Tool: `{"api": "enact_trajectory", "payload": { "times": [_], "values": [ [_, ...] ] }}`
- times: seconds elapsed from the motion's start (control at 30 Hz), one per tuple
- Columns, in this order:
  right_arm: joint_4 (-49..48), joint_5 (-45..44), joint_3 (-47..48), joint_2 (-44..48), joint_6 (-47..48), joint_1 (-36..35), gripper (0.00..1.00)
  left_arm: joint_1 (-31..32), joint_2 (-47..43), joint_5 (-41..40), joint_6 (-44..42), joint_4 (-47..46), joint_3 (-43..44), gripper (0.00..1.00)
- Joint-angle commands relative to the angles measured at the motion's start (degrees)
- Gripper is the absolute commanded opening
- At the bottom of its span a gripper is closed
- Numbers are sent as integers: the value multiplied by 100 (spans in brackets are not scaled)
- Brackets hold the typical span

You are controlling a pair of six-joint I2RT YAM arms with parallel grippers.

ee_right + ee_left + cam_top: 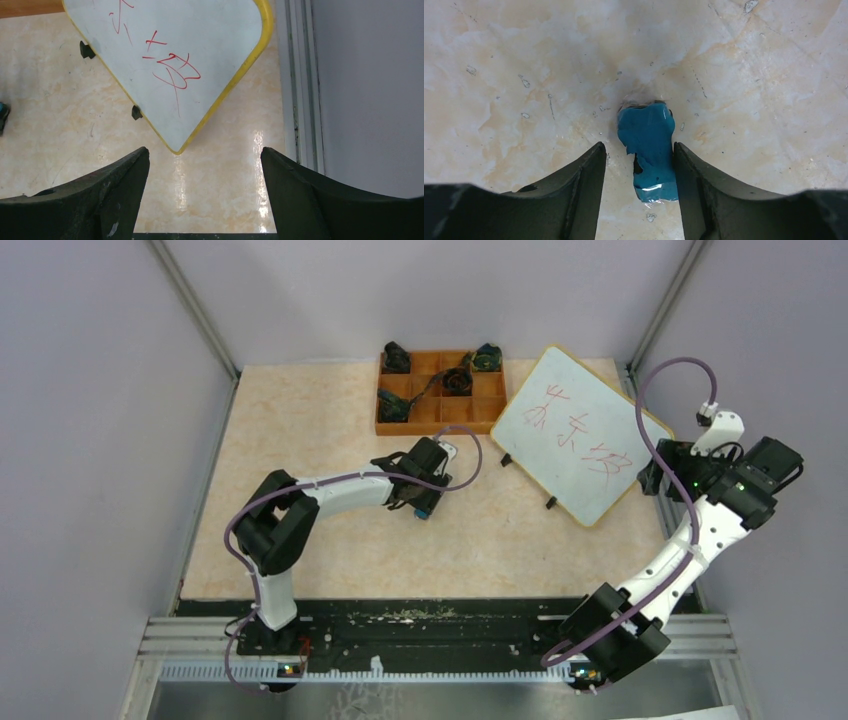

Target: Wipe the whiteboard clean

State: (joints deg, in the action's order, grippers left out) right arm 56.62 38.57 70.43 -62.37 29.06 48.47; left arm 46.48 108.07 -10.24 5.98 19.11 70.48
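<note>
The whiteboard (575,435) lies tilted at the back right of the table, yellow-framed, with red handwriting on it. In the right wrist view a corner of the whiteboard (175,50) points toward me. A blue eraser block (649,150) in clear wrap lies on the table between the fingers of my left gripper (638,147). The right finger (694,185) touches it, while the left finger (584,190) stands apart with a gap. From above, the left gripper (420,502) is down at mid-table over the eraser (426,511). My right gripper (205,152) is open and empty, just off the board's near corner.
An orange compartment tray (430,427) with dark objects stands at the back centre, left of the board. A metal rail (300,75) and grey wall run close along the right of the right gripper (655,475). Small black feet (136,112) stick out from the board's edge.
</note>
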Motion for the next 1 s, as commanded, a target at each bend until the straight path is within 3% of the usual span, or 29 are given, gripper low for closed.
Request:
{"api": "enact_trajectory", "payload": {
  "times": [0.0,0.6,0.97],
  "values": [
    [-239,20,-7,154,90,-27,82,-7,77,-75,53,74,90,56],
    [-85,50,165,293,36,-30,82,-7,-458,87,92,-568,-472,14],
    [284,255,1089,-54,-149,-25,80,-7,-1418,137,197,-1849,-1351,12]
  ]
}}
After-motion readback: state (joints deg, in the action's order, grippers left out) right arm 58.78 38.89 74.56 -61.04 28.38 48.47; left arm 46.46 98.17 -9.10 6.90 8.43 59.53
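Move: The eraser lies practically under the left hand, already between its open fingers, level fore and aft, about 1 cm to the right and 1 cm below. From that hand the wooden tray is some 26 cm ahead and 2 cm to the right, the whiteboard about 16 cm ahead and 31 cm to the right. From the right hand the eraser is roughly 8 cm ahead, 37 cm to the left and 23 cm below. The eraser is pinched at its narrow waist as the left fingers close from over half open to about a quarter, the hand nearly still; then, keeping that grip, the hand rises off the table at a quickening pace, some 2.5 cm, easing back about 1 cm and tilting its fingertips forward roughly 10 degrees. The empty right hand, fingers wide, also rises nearly 3 cm, mostly at the end. ##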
